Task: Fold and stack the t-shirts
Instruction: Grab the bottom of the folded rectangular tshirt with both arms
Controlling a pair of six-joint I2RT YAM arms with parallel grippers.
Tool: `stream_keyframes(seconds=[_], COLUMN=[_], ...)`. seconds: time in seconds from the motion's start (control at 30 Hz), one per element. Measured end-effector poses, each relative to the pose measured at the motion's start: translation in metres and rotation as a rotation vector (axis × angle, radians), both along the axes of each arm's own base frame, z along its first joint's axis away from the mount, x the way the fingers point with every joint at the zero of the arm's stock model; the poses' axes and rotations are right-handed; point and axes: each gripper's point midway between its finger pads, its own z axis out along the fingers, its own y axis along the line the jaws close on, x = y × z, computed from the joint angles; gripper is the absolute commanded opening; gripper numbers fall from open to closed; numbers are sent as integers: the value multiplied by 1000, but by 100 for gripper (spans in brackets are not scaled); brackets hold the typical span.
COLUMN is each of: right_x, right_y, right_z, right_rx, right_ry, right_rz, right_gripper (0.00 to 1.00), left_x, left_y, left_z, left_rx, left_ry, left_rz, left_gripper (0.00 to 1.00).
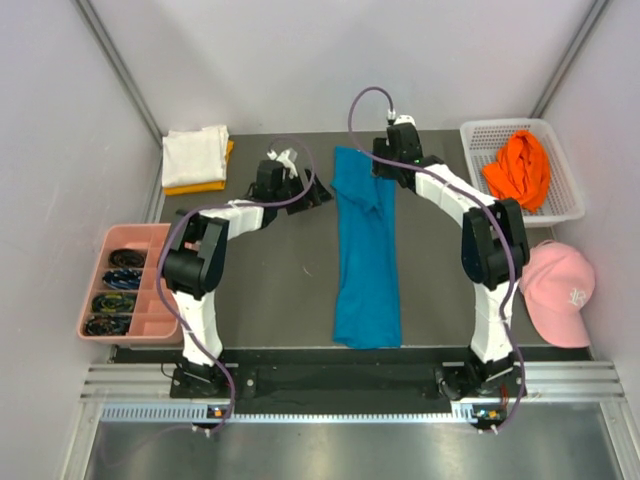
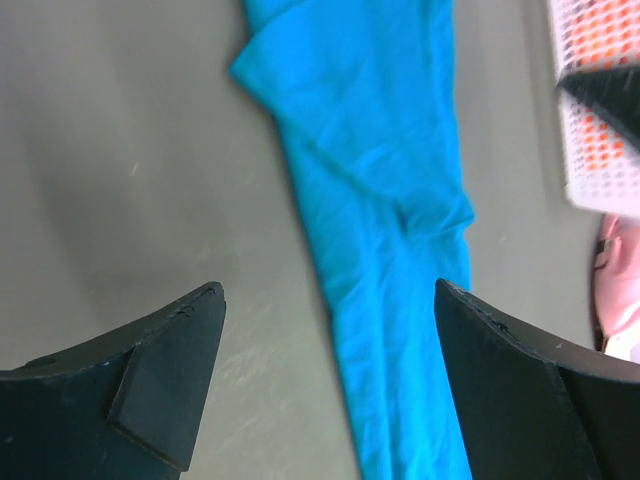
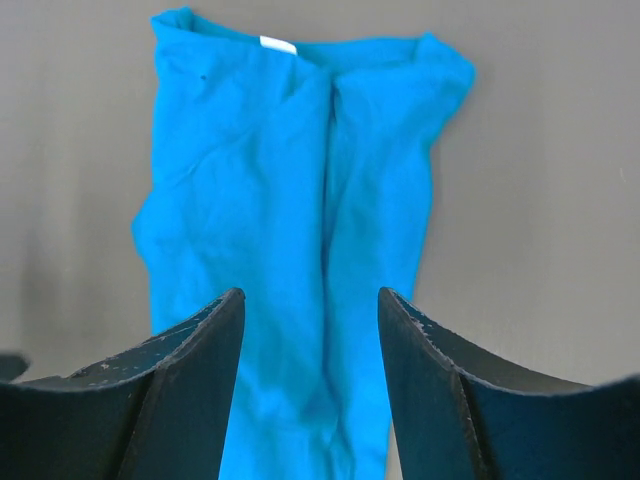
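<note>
A teal-blue t-shirt [image 1: 366, 250] lies flat as a long narrow strip running from the far middle of the table to its near edge. My right gripper [image 1: 386, 168] hovers over the strip's far end, open, with the cloth [image 3: 290, 180] below and nothing between its fingers [image 3: 311, 293]. My left gripper [image 1: 316, 192] is just left of the strip, open and empty [image 2: 328, 288], and the shirt [image 2: 380, 200] passes under its right finger. A white t-shirt [image 1: 194, 152] rests folded on a yellow-orange one [image 1: 200, 187] at the back left. A bright orange t-shirt [image 1: 518, 168] sits crumpled in a basket.
The white mesh basket [image 1: 570, 205] stands at the back right. A pink cap [image 1: 558, 290] lies at the right edge. A pink compartment tray [image 1: 150, 235] holding coiled cables sits at the left edge. Grey walls close in the table on three sides.
</note>
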Motion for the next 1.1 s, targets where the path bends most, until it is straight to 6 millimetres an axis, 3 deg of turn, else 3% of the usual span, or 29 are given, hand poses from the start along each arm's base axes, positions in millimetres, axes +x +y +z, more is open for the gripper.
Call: stream_keyframes(seconds=[0.17, 0.4, 0.77, 1.1], right_x=[21, 35, 65, 63], right_y=[8, 17, 28, 32], right_z=[-23, -55, -26, -57], right_rx=[-67, -145, -198, -244], right_ry=[12, 61, -30, 24], right_rz=[101, 210, 290, 379], right_gripper=[56, 56, 56, 56], left_x=[-15, -29, -40, -41], left_y=[6, 10, 9, 7], left_z=[-18, -19, -25, -24], left_rx=[20, 30, 19, 11], left_ry=[41, 46, 69, 70], left_rz=[-3, -11, -37, -46], left_gripper=[89, 89, 89, 89])
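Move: The far end of the folded t-shirt lies about 12 cm ahead of the right hand, 4 cm to its left and some 11 cm below. The folded-over flap's left tip is 13 cm to this hand's left and 1 cm ahead, and the white basket's middle about 36 cm to its right and 3 cm ahead. From the left hand that same far end is roughly 17 cm ahead, 12 cm right and 8 cm down. Over the t-shirt's far end the half-open right hand closes in, reaching about 6 cm forward and 3 cm left while dipping, rising partway and sinking again to end 5–6 cm lower, turning some 20 degrees counter-clockwise with its left side rolling down. The left hand, fingers wide open, eases 4 cm back from that end, sinks a little beside the t-shirt and then holds still. ##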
